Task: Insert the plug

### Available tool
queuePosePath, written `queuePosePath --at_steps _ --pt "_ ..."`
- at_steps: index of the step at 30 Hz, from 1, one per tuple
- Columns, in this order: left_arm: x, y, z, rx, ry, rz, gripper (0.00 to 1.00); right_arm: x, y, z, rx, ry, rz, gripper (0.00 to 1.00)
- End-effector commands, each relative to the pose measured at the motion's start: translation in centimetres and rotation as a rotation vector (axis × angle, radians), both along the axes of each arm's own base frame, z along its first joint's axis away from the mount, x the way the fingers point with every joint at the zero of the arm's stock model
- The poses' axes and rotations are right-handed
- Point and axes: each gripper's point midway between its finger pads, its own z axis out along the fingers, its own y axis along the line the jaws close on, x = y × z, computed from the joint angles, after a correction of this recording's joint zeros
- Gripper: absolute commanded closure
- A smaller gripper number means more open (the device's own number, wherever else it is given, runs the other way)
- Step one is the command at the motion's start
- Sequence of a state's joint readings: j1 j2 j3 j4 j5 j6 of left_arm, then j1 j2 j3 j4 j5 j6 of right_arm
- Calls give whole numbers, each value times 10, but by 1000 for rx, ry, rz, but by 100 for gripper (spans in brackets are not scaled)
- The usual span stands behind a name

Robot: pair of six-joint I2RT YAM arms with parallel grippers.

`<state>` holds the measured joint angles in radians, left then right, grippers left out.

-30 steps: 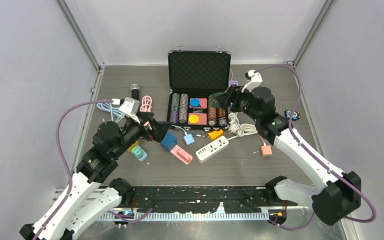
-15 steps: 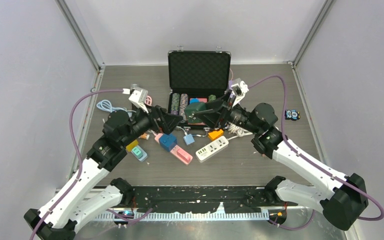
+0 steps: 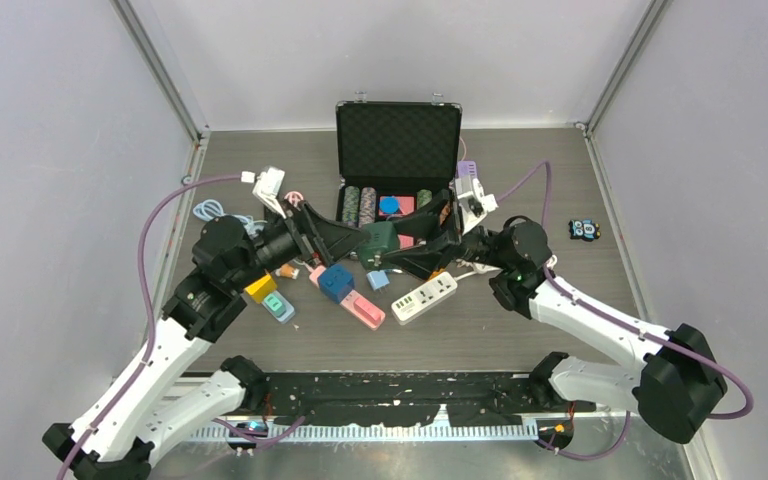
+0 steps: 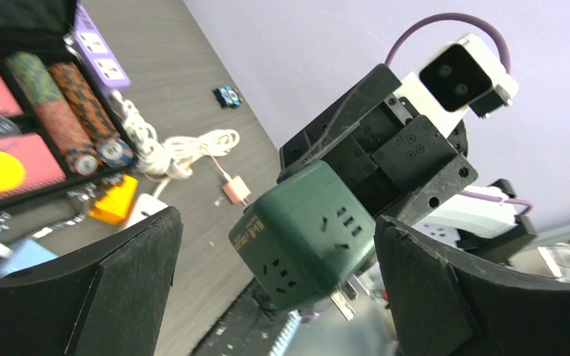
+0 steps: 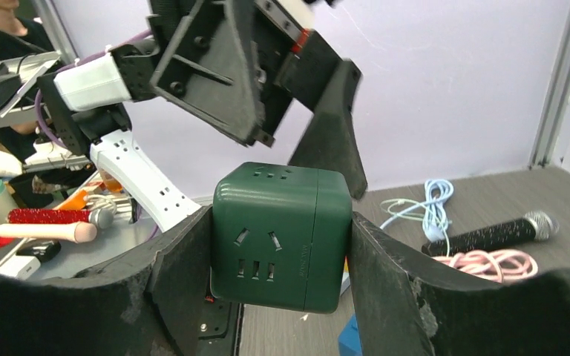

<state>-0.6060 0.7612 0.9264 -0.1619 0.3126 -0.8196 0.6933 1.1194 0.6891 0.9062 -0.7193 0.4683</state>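
Note:
The plug is a dark green cube adapter with sockets on its faces and metal prongs underneath. It hangs in the air in front of the open case, with my right gripper shut on its two side faces. My left gripper faces it from the left, open wide. In the left wrist view the cube sits between the left fingers, with a gap on its left side only. A white power strip lies on the table below.
An open black case of poker chips stands behind. On the table lie a blue cube, a pink strip, yellow and orange blocks, a coiled white cable and a microphone.
Both arms swung in toward the middle. The right gripper carried the green cube leftward, and the left gripper rose a little until its open fingers flank the cube.

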Motion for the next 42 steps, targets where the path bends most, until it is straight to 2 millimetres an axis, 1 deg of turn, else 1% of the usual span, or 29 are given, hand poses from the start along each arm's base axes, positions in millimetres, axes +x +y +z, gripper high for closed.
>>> queuePosePath --at_steps 1,3,5,10,15,18,22,29,30,31,32,33,34,35,36,37,38,39,40,41,42 --pt "-12 -13 4 -87 149 -112 1 -18 -5 33 117 -228 -6 60" --pt "-16 -17 6 -142 214 -160 0 -20 -6 39 149 -286 -25 61" --pt "-19 -20 10 -202 253 -197 0 -18 -5 40 166 -315 -40 61" --pt "-28 -24 26 -345 313 -285 0 -11 -1 44 207 -380 -97 61" --pt "-33 -24 34 -389 337 -326 1 1 2 42 216 -450 -177 60" --pt "-31 -23 31 -389 347 -317 6 7 4 41 222 -468 -205 59" --pt "-28 -21 30 -401 349 -316 19 5 5 41 238 -471 -188 59" --pt "-26 -21 27 -399 342 -326 55 4 7 35 236 -440 -166 56" --pt "-26 -21 27 -396 334 -328 63 5 8 34 233 -424 -163 53" --pt "-26 -21 27 -391 324 -328 73 6 8 34 230 -411 -166 50" --pt "-25 -21 28 -387 303 -331 87 8 9 31 216 -383 -162 39" --pt "-25 -20 29 -378 274 -332 98 10 7 33 220 -361 -176 20" --pt "-25 -20 30 -366 243 -332 100 14 7 28 206 -310 -186 11" --pt "-24 -19 29 -349 215 -328 100 12 4 30 205 -301 -187 1" --pt "-24 -19 27 -325 187 -321 100 13 6 24 176 -267 -180 3" --pt "-23 -18 24 -291 146 -311 100 9 3 30 179 -262 -174 4" --pt "-23 -17 22 -253 105 -302 100 7 4 25 142 -220 -156 5" --pt "-23 -15 19 -212 65 -295 100 5 4 31 131 -207 -144 5" --pt "-23 -14 16 -170 31 -288 100 3 6 21 64 -146 -121 5" --pt "-24 -13 14 -122 -22 -286 100 3 7 31 43 -130 -112 5" --pt "-25 -11 12 -74 -72 -285 100 1 9 16 -41 -57 -92 5"
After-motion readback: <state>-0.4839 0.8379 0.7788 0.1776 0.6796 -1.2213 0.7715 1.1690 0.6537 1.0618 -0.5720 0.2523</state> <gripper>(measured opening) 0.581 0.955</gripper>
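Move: The green plug is already in my right hand's grip, its middle about 1 cm left of that hand's point. From my open left hand it lies some 3 cm to the right, 2 cm back and 2 cm lower. Down on the table, about 34 cm below my left hand, the blue plug is 15 cm ahead and 8 cm left, the light-blue plug 16 cm ahead and 2 cm right, and the white power strip 12 cm ahead and 12 cm right. For a mid-air hand-over, I ease my left hand about 2 cm right and slightly back onto the green plug, rolling the wrist some 35 degrees, while my right hand lifts the plug about 2 cm and rolls it roughly 25 degrees. My left fingers then close on its sides; only after that do my right fingers open and let go. Both wrists finally roll part-way back and sink about a centimetre. ##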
